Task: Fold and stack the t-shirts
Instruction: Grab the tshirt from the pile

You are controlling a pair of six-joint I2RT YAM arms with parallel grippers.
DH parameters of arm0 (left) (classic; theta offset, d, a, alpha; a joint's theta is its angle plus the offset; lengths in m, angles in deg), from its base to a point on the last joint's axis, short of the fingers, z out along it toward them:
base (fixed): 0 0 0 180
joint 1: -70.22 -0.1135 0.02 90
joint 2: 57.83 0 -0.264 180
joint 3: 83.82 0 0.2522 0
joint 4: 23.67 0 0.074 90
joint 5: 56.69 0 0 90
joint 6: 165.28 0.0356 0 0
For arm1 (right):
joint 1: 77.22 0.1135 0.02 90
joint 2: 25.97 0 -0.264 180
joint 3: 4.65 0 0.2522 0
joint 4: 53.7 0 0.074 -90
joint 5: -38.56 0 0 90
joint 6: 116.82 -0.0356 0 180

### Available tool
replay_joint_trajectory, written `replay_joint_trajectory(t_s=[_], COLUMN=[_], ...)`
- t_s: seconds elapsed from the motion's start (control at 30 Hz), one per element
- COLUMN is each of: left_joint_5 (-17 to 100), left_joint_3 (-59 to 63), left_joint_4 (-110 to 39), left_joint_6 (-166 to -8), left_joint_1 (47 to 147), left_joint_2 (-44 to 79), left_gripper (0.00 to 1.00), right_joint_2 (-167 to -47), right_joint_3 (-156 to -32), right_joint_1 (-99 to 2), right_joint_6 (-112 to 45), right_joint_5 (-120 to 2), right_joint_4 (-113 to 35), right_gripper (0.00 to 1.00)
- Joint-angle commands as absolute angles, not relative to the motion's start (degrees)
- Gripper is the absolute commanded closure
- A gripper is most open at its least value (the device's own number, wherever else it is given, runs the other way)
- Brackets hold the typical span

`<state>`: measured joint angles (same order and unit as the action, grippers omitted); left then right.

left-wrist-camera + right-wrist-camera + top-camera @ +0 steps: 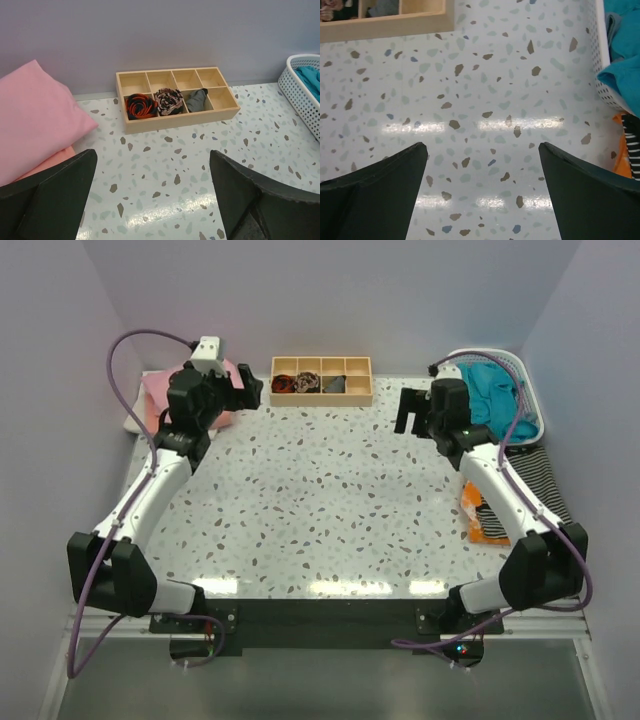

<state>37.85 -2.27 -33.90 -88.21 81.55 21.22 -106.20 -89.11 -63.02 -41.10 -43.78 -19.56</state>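
A folded pink t-shirt (160, 390) lies on a stack at the table's far left. In the left wrist view the pink t-shirt (35, 115) sits over a peach one (47, 162). A teal-blue t-shirt (490, 390) lies crumpled in a white basket (530, 405) at the far right; it also shows in the right wrist view (622, 75). My left gripper (245, 390) is open and empty just right of the pink stack; its jaws (152, 154) hang over bare table. My right gripper (410, 410) is open and empty left of the basket, over bare table (482, 145).
A wooden compartment tray (320, 380) with rolled socks stands at the back middle, also in the left wrist view (175, 95). A striped cloth (545, 480) and an orange item (478, 515) lie at the right edge. Walls close the table on three sides.
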Motion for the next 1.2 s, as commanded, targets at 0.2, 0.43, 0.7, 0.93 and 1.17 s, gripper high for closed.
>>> replay_joint_trajectory(t_s=[0.2, 0.43, 0.7, 0.93, 1.17], left_joint_5=[44.73, 47.10, 52.20, 54.49, 57.39], left_joint_3=[2.61, 8.16, 8.43, 10.36, 11.94], left_joint_4=[-34.14, -41.65, -41.03, -42.08, -42.61], left_joint_6=[-89.35, -85.83, -86.80, -87.32, -88.64], left_joint_1=[81.65, 81.65, 81.65, 81.73, 81.65], left_joint_2=[27.68, 33.49, 35.59, 37.80, 39.82], left_gripper=[0.00, 0.00, 0.00, 0.00, 0.00], right_joint_2=[-115.53, -133.88, -144.70, -142.70, -140.68], right_joint_3=[-95.24, -116.56, -131.08, -124.24, -116.95], right_joint_1=[-62.63, -63.77, -68.34, -73.16, -77.04], right_joint_6=[-40.81, -40.70, -51.32, -60.56, -69.62], right_joint_5=[-22.55, -8.33, 1.90, 11.58, 12.46], right_joint_4=[-29.11, -16.08, -5.76, -1.97, 1.11], right_gripper=[0.01, 0.01, 0.04, 0.03, 0.04])
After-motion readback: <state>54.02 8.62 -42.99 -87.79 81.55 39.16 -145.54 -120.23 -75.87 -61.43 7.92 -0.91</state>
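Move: The teal t-shirts heaped in the white basket lie about 22 cm to my right hand's right, roughly 10 cm farther out and some 14 cm below it. From the same hand, the striped shirt is about 30 cm right and 6 cm back, the orange shirt about 16 cm right and 13 cm back, and the wooden tray some 20 cm left and 17 cm ahead, all well below. My left hand has the teal heap about 55 cm to its right, 8 cm farther out and 22 cm below. I swing my open right hand over to the teal heap, about 22 cm right in all: first mostly forward, then sharply right while drawing partly back, and down some 8 cm, turning clockwise about 60 degrees so the fingers face the basket. Meanwhile my left hand, also open, sinks about 9 cm and eases right and slightly forward, tipping down. ##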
